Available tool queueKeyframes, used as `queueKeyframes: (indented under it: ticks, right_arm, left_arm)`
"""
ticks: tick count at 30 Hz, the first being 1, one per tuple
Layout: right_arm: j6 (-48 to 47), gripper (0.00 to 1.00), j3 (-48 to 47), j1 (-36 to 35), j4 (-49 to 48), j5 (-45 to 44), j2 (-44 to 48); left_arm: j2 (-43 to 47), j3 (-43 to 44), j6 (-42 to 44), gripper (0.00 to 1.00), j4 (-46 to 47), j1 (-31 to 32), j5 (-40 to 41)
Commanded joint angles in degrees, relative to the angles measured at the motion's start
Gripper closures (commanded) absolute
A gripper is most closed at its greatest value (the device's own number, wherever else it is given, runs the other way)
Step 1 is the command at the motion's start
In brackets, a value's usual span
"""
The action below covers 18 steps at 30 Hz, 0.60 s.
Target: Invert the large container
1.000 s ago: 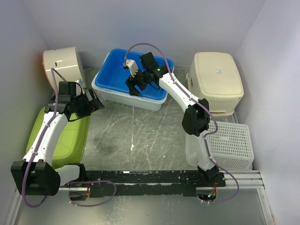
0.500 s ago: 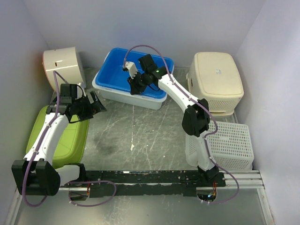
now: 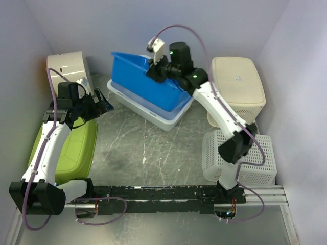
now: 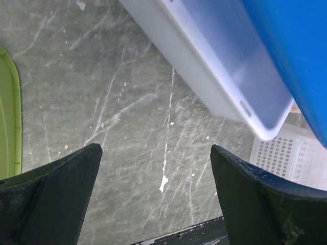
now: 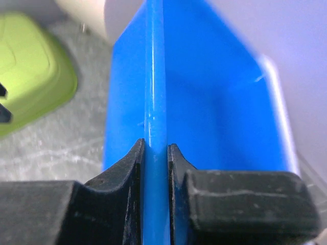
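Observation:
The large blue container [image 3: 143, 79] stands tilted at the back centre, its front side raised out of a white tub [image 3: 153, 115] that lies under it. My right gripper [image 3: 156, 69] is shut on the container's rim; in the right wrist view the blue rim [image 5: 155, 102] runs straight between the two pads of that gripper [image 5: 155, 150]. My left gripper [image 3: 99, 104] hovers open just left of the tub, holding nothing. Its wrist view shows the open gripper [image 4: 156, 148] over bare table, with the white tub [image 4: 204, 66] and blue container [image 4: 296, 51] above right.
A green lid [image 3: 71, 153] lies at the left under the left arm. A cream round bin [image 3: 66, 69] stands at the back left. A beige tub [image 3: 235, 87] sits upside down at the back right, with a white lattice basket [image 3: 250, 158] in front of it.
My right gripper shut on the blue container's rim and rose, tipping the container up out of the white tub. The left arm rose slightly, still open.

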State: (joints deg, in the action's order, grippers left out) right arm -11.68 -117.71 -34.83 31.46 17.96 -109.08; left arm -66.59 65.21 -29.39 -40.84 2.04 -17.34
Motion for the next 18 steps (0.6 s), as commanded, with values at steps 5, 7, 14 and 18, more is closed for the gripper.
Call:
queueKeyframes:
  ticks: [5, 7, 14, 18]
  right_arm:
    - [11.2, 1.0, 6.4, 0.4, -21.7, -7.9, 16.8]
    - [12.9, 1.0, 8.9, 0.4, -23.1, -7.8, 19.6]
    - [20.7, 1.0, 11.3, 0.4, -22.2, -3.6, 26.5]
    - [24.3, 1.0, 13.1, 0.3, -22.2, -2.7, 31.5]
  left_arm:
    - [0.8, 7.9, 1.0, 0.01, -3.7, -0.4, -0.7]
    - [1.0, 9.8, 1.0, 0.01, -3.8, -0.5, -0.9]
    - [-0.3, 20.2, 3.1, 0.01, -7.4, -0.8, 1.6]
    - [1.1, 24.9, 4.6, 0.01, -7.6, -0.8, 3.4]
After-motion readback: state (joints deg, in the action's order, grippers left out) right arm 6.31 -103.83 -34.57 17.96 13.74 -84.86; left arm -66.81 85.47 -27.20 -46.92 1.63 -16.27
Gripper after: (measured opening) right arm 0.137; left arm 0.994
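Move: The right hand grips the rim of the blue container, whose middle hangs about 6 cm ahead of it and 10 cm below; the large white container sits underneath, middle some 6 cm ahead and 25 cm down, with the beige bin about 36 cm to the right, 5 cm ahead and 17 cm down. From the left hand, the blue container's middle is roughly 15 cm ahead and 23 cm right, about level, while the green tub is about 8 cm back, 16 cm left and 17 cm below. With its fingers still shut on the blue rim, the right hand hoists the container up from the white one by about 15 cm, rising fast at first and then easing off as it draws back some 8 cm and a little to the right, the wrist rolling about 25 degrees so its left side comes up. The empty left hand, fingers staying wide open, goes up about 12 cm with hardly any sideways travel and tips its fingers up by some 15 degrees, staying clear to the left of the blue container. ##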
